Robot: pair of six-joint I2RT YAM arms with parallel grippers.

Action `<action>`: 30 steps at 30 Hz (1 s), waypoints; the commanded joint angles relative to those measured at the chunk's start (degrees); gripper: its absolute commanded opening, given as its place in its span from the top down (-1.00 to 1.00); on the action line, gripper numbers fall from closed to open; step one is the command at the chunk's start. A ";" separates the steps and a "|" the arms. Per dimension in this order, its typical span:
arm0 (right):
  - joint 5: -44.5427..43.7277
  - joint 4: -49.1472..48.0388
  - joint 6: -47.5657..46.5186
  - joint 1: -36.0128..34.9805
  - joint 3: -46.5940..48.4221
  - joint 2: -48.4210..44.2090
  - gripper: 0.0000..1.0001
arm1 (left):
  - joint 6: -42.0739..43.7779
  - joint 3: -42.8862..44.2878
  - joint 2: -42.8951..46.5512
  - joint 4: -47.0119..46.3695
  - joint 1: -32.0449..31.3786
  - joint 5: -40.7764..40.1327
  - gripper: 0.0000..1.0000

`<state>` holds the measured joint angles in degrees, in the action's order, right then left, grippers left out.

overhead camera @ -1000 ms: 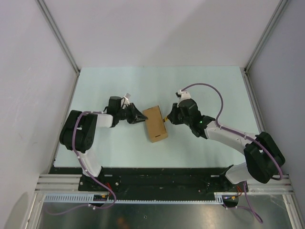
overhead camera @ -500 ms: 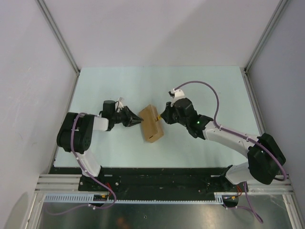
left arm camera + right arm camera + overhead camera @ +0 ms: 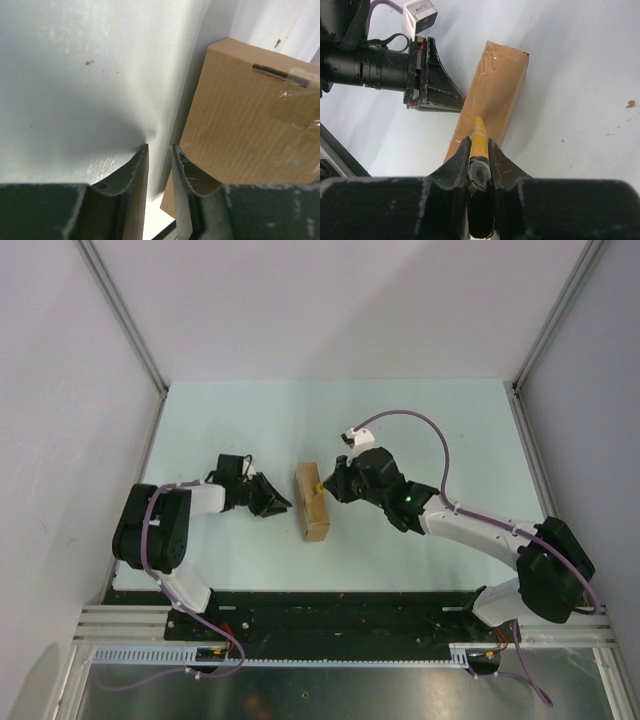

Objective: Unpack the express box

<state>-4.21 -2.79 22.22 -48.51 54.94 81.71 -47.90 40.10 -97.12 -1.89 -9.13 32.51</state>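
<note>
The express box (image 3: 313,502) is plain brown cardboard and stands on a long narrow side at the table's middle. Its broad face, with clear tape (image 3: 295,80) near the top, faces the left wrist camera as the box (image 3: 240,130). My left gripper (image 3: 280,505) sits low, just left of the box and apart from it. Its jaws (image 3: 159,146) are slightly open with nothing between them. My right gripper (image 3: 324,486) is shut on a yellow utility knife (image 3: 479,135), whose tip points at the upper narrow side of the box (image 3: 495,85).
The pale green table (image 3: 420,430) has grey walls and metal corner posts at its left, back and right edges. The left arm's black wrist and fingers (image 3: 437,85) lie close beside the box in the right wrist view.
The box has tipped from lying flat onto its narrow side and shifted left. My right gripper followed it leftward with the knife. My left gripper drew back to the left and opened a little.
</note>
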 commanded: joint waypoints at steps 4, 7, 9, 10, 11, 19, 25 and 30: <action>1.56 -0.46 -2.18 -0.80 4.83 2.04 1.00 | 6.06 10.34 7.73 12.34 0.25 -9.04 0.25; -0.69 -0.82 -3.49 -2.46 5.09 2.58 1.00 | 8.78 15.96 9.84 14.45 0.34 -10.63 -0.02; -2.11 -2.04 -5.34 -4.21 5.09 2.31 1.00 | 11.41 20.17 10.20 15.07 0.34 -10.19 -0.26; -2.90 -2.48 -5.78 -4.57 5.09 1.88 1.00 | 12.38 21.50 9.76 15.25 0.25 -9.58 -0.32; -3.00 -2.92 -6.04 -4.84 5.09 1.78 1.00 | 13.17 22.82 9.41 15.60 0.25 -9.05 -0.36; -2.56 -1.26 -10.61 -5.98 6.85 -1.20 1.00 | 19.77 32.67 3.53 16.22 0.16 -0.81 -0.50; -6.58 1.29 -13.95 -11.86 7.02 -1.29 1.00 | 23.55 35.58 -0.09 16.22 -0.98 1.77 -0.50; -12.31 2.61 -15.10 -18.70 7.73 -0.33 1.00 | 21.01 35.75 -2.63 16.13 -1.77 -1.66 -0.50</action>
<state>-10.59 -0.69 9.47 -62.94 59.90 82.06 -27.07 73.34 -98.17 14.41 -10.11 31.16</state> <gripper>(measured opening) 0.158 0.749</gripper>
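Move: Standing on its long narrow side, the express box has its middle about 6 cm to the right of the left hand, level with it front to back and roughly 2 cm higher; the left fingers are low beside the box's left face. From the right hand, which already grips the yellow cutter above it, the box's middle is some 3 cm left, neither ahead nor back, and around 12 cm below. Nothing else stands near. Lifting away from beside the box, the left hand rises about 17 cm while reaching some 11 cm forward past its far end, tips its fingers up about 30 degrees and opens them wide, then sinks a few centimetres. The right hand keeps its grip on the cutter and carries it left over the box and back towards its near end, rising slightly and turning a little counter-clockwise. ##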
